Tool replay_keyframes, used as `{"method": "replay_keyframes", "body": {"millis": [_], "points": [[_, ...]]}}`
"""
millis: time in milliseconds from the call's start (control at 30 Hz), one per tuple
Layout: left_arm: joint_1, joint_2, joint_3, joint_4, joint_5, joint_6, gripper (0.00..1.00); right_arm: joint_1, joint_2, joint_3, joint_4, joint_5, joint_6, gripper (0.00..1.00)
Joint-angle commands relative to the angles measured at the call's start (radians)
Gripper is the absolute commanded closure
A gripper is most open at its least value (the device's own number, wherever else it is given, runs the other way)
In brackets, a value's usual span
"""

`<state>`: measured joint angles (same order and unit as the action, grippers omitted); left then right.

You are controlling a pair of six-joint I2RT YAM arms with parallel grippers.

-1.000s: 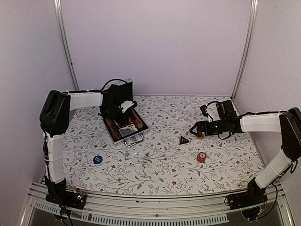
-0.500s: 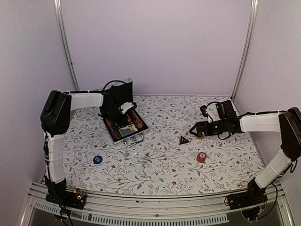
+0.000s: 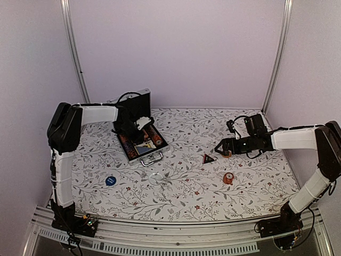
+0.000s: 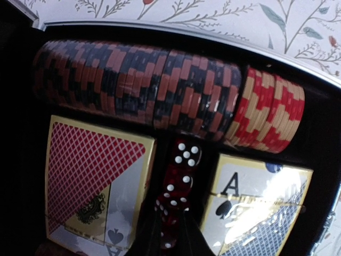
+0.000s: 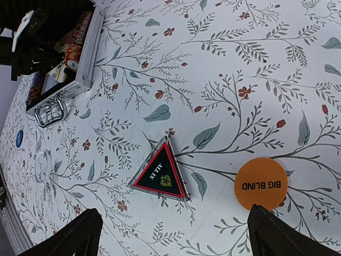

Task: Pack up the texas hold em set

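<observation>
The silver briefcase (image 3: 139, 145) lies open at the back left, lid up. My left gripper (image 3: 137, 130) is down inside it. In the left wrist view a row of reddish chips (image 4: 138, 82) runs along the top, with two card decks (image 4: 88, 178) (image 4: 258, 205) below and a line of tiny red dice (image 4: 181, 168) in the slot between them. The left gripper (image 4: 171, 240) is shut on the nearest red die. My right gripper (image 5: 176, 234) hangs open above the table, with the triangular "ALL IN" token (image 5: 160, 173) ahead of it and the orange "BIG BLIND" token (image 5: 261, 184) by its right finger.
A blue round token (image 3: 110, 180) and a clear round disc (image 3: 155, 178) lie on the near part of the flowered table. Another orange token (image 3: 228, 178) sits near the right arm. The case handle (image 5: 49, 112) points toward the table's middle.
The left jaws have drawn closer together inside the case, around the dice. The right arm has stayed where it was.
</observation>
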<state>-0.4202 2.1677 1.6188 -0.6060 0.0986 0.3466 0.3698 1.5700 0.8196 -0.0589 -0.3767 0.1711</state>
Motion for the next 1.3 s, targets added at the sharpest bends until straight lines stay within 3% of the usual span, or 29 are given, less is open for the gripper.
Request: {"method": "replay_keyframes", "body": {"millis": [0,367,700,833,867,900,933,1267], "points": [[0.012,0.010,0.014,0.016,-0.019,-0.015,0.86,-0.003,0.016,0.015,0.008,-0.014,-0.009,0.01],[0.020,-0.122,-0.042,0.088,0.059,-0.044,0.74,-0.004,0.017,0.014,0.007,-0.018,-0.006,0.01],[0.016,-0.301,-0.178,0.202,0.121,-0.154,0.54,-0.004,-0.013,0.015,0.002,0.005,-0.006,0.01],[-0.001,-0.399,-0.242,0.246,0.134,-0.194,0.41,-0.004,-0.017,0.017,-0.007,0.022,-0.008,0.01],[-0.007,-0.432,-0.260,0.263,0.128,-0.201,0.31,-0.004,-0.019,0.018,-0.009,0.025,-0.008,0.01],[-0.014,-0.460,-0.278,0.278,0.117,-0.210,0.05,-0.004,-0.020,0.020,-0.014,0.031,-0.009,0.01],[-0.021,-0.488,-0.291,0.289,0.105,-0.219,0.01,-0.004,-0.021,0.022,-0.016,0.035,-0.009,0.01],[-0.043,-0.726,-0.459,0.422,-0.079,-0.381,0.00,0.021,-0.036,0.025,-0.093,0.142,-0.005,0.01]]}}
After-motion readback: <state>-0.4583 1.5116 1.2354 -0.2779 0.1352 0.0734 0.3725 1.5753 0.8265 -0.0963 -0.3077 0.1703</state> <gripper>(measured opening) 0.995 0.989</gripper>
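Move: The last of the dice sits right at the left fingertips, about 1 cm below the hand point, in the row between the card decks. The red deck is some 5 cm farther out and 1 cm right of the hand, the blue deck about 4 cm back and 4 cm right, and the right chip tube 4 cm ahead and 8 cm right. From the right hand that die lies roughly 37 cm left, 11 cm ahead and 7 cm lower. The left fingers, still down at the near-shut end of their travel on the last die, part a little and let go of it, then the hand lifts some 20 cm straight out of the case, drawing back about 5 cm late in the rise. The fingers spread wide on the way up while the wrist tilts some 35 degrees, swinging the tips outward and to the right. ##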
